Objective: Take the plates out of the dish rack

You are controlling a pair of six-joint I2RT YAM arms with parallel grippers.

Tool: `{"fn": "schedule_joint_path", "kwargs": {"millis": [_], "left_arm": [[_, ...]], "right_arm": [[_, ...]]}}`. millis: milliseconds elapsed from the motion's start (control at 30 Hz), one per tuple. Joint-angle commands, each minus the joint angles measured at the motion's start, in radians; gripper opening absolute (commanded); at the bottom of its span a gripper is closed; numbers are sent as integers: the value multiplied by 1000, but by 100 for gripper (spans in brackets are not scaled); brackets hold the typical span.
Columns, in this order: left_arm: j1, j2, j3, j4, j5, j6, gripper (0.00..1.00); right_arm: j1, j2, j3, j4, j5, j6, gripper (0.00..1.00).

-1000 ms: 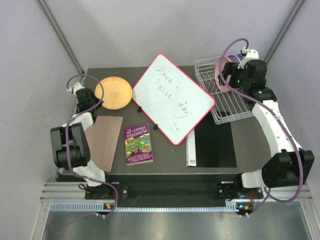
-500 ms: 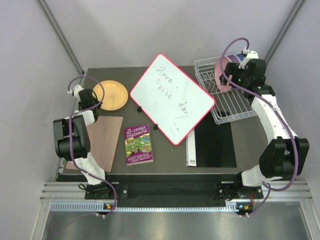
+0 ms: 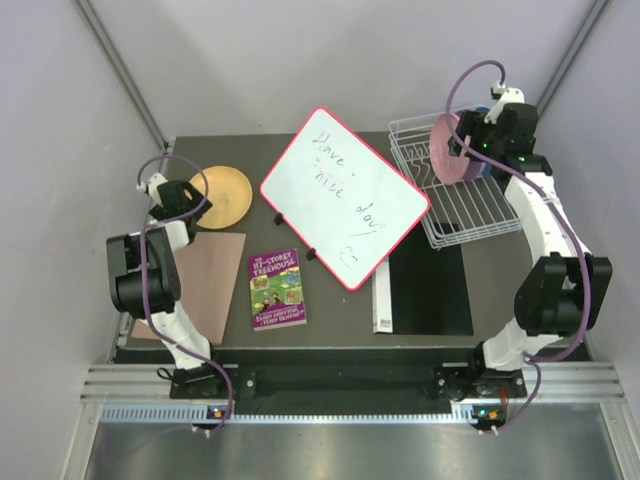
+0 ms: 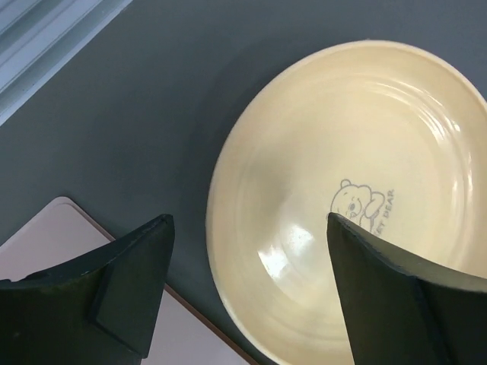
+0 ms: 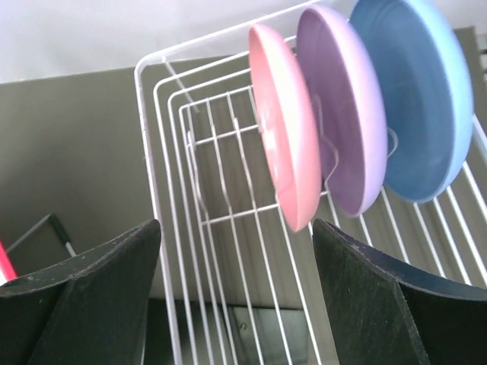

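Observation:
An orange-yellow plate [image 3: 220, 195] [image 4: 358, 190] lies flat on the dark table at the back left. My left gripper [image 3: 188, 207] [image 4: 249, 222] hovers open over its near rim, one finger on each side, holding nothing. At the back right stands the white wire dish rack [image 3: 462, 210] [image 5: 148, 152]. Upright in its tines are a pink plate [image 3: 446, 148] [image 5: 285, 122], a lilac plate [image 5: 342, 106] and a light blue plate [image 5: 415, 91]. My right gripper [image 3: 464, 150] [image 5: 232, 228] hangs open above the rack, just short of the pink plate and not touching it.
A red-rimmed whiteboard [image 3: 345, 195] lies tilted across the middle. In front of it are a book [image 3: 277, 288], a brown board [image 3: 212, 280] by the left arm, a black mat [image 3: 430, 285] and a white strip [image 3: 381, 300] at its left edge.
My left gripper has opened and let go of the orange-yellow plate, which now rests slightly further left on the table. The right gripper has shifted back a little over the rack, still open.

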Motion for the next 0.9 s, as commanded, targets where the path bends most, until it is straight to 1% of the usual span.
{"fn": "schedule_joint_path", "kwargs": {"millis": [0,133,167,200,267,333,433,467,500,633,833,867], "left_arm": [[6,-53,26,-4,26,9,86],[6,-138,17,-15,63,9,87],[7,-155,13,-18,84,9,87],[6,-173,9,-19,95,4,87],[4,-227,3,-35,104,-3,87],[4,-279,-7,-33,121,-11,87],[-2,-340,-26,-33,156,-20,87],[-5,-354,-38,-33,158,-28,86],[-11,-366,-43,-26,191,-29,86],[-34,-420,-63,-12,236,-42,84],[-54,-455,-89,5,253,-49,84],[-54,-457,-93,5,253,-48,84]], "right_arm": [[-5,67,118,1,49,-39,80],[-5,165,217,-44,77,-74,79],[-4,187,274,-64,93,-80,78],[-4,205,300,-102,103,-86,76],[-2,253,362,-124,110,-100,76],[-1,280,382,-137,120,-115,73],[7,317,421,-157,175,-143,69],[9,329,431,-163,184,-145,65],[10,340,440,-183,187,-145,64],[13,377,466,-193,221,-195,56],[77,399,469,-197,284,-260,52],[90,402,471,-199,300,-269,42]]}}
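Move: Pink plate: about 14 cm ahead of the right hand, some 3 cm to its right and 11 cm below, standing in the dish rack. The purple plate stands about 4 cm to the right of the pink one, the blue plate 9 cm to the right of it, both about level with it. From the left hand the pink plate is some 78 cm right, 16 cm ahead and 9 cm higher; the laid-down yellow plate's middle is 4 cm ahead, 5 cm right, just below. Push the right gripper forward about 7 cm to the near edge of the pink plate, then sink it some 5 cm, drifting slightly right, tipping the fingers down, rolling its left side lower and narrowing the fingers around the rim without shutting. Meanwhile lift the left gripper, fingers already open, some 14 cm up and away from the yellow plate, then rightwards, tilting it up and turning clockwise. ##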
